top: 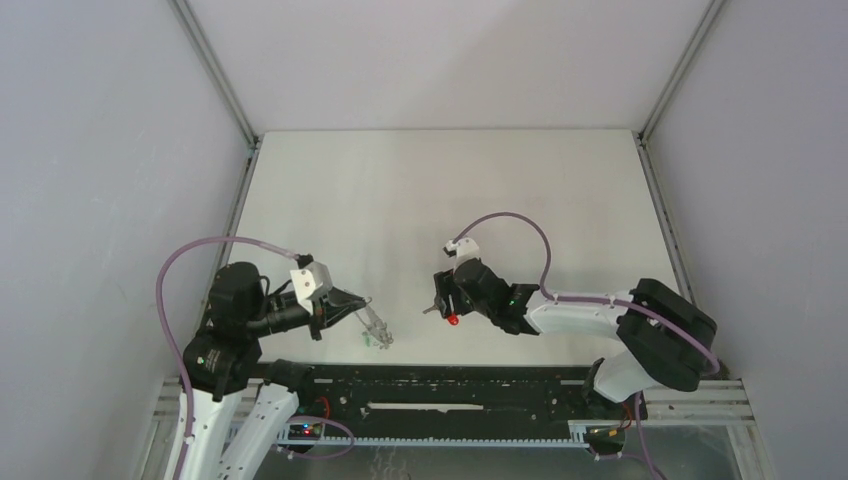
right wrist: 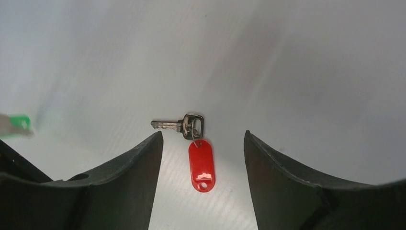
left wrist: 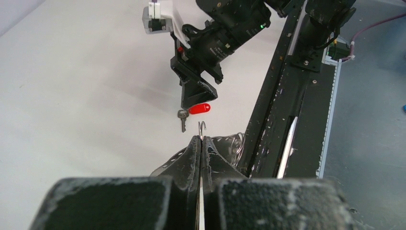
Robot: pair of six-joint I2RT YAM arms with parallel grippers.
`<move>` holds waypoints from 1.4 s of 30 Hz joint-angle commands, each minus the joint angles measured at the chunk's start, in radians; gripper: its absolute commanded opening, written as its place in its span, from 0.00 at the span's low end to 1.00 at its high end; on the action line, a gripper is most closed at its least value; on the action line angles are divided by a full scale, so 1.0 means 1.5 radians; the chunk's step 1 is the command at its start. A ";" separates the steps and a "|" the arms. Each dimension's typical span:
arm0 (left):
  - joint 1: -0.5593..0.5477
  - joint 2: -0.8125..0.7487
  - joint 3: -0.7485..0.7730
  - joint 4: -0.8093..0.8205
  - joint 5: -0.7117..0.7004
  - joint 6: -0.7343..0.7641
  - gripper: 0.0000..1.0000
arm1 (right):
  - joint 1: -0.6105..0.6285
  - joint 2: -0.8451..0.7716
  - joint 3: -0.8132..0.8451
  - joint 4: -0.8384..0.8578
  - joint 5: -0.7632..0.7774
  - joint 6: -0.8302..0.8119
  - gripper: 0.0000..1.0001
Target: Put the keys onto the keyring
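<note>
The key with the red tag (right wrist: 201, 165) lies flat on the white table, its silver blade (right wrist: 167, 125) pointing left. My right gripper (right wrist: 202, 135) hangs over it, open, one finger on each side of the tag and touching neither; the top view shows this gripper (top: 443, 303) beside the red tag (top: 453, 320). My left gripper (left wrist: 201, 140) is shut on the keyring, whose thin wire hook (left wrist: 202, 127) pokes out past the tips. More of its wire loop (left wrist: 235, 143) hangs to the right. From above, the keyring (top: 378, 330) dangles at the left gripper (top: 367, 306), by the green-tagged key (top: 369, 341).
The white table (top: 450, 190) is walled left, right and back by grey panels. A black rail (top: 430, 385) runs along the near edge, close in front of the keyring. The green tag (right wrist: 16, 123) shows blurred at the left edge of the right wrist view.
</note>
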 commanded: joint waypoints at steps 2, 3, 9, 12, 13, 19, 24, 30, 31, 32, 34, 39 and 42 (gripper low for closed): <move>0.005 0.004 0.001 0.021 0.002 -0.017 0.00 | -0.003 0.032 0.011 0.046 -0.034 0.007 0.69; 0.004 0.004 0.000 0.021 0.003 -0.016 0.00 | -0.003 0.033 0.010 0.050 -0.038 0.003 0.68; 0.005 0.008 0.001 0.021 0.001 -0.015 0.00 | -0.013 0.037 -0.002 0.072 -0.056 0.006 0.64; 0.005 0.009 0.000 0.021 -0.001 -0.014 0.00 | -0.023 0.039 -0.006 0.084 -0.073 0.010 0.61; 0.005 0.007 -0.001 0.020 0.000 -0.014 0.00 | -0.024 0.039 -0.006 0.085 -0.077 0.009 0.59; 0.004 0.006 -0.007 0.024 0.003 -0.018 0.00 | -0.025 0.042 -0.007 0.089 -0.095 0.007 0.54; 0.005 0.006 -0.004 0.024 0.002 -0.023 0.00 | -0.025 0.055 -0.011 0.088 -0.098 0.000 0.45; 0.005 0.007 -0.004 0.030 0.002 -0.028 0.00 | -0.026 0.068 -0.012 0.084 -0.095 -0.006 0.42; 0.005 0.007 -0.004 0.032 0.002 -0.029 0.00 | -0.026 0.070 -0.012 0.083 -0.095 -0.006 0.42; 0.005 0.006 -0.004 0.033 0.002 -0.029 0.00 | -0.026 0.072 -0.013 0.083 -0.095 -0.007 0.41; 0.005 0.006 -0.005 0.033 0.002 -0.030 0.00 | -0.025 0.076 -0.015 0.083 -0.095 -0.006 0.41; 0.005 0.004 -0.007 0.038 0.001 -0.035 0.00 | -0.022 0.085 -0.017 0.083 -0.094 -0.007 0.38; 0.005 0.003 -0.007 0.040 0.002 -0.035 0.00 | -0.019 0.088 -0.017 0.080 -0.092 -0.009 0.36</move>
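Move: The right hand, open and empty, hovers roughly 6 cm above the red tag, whose middle lies about 1 cm ahead and 1 cm to the left. The attached key lies about 3 cm ahead and 3 cm left of the hand, equally low. The keyring hangs from the left gripper, roughly 12 cm left, 13 cm back and 12 cm higher. From the left hand the tag is some 12 cm ahead, 11 cm right and 26 cm down. No contact with the tag or key can be seen: the right hand comes down over the place where the red tag joins the key, about 3.5 cm in all. It dips, eases back up while shifting 1 to 2 cm left, then sinks again, the wrist tipping about 5 degrees. The fingers narrow from about three quarters to a third open, astride the join. The left hand stays put, still pinching the keyring. ##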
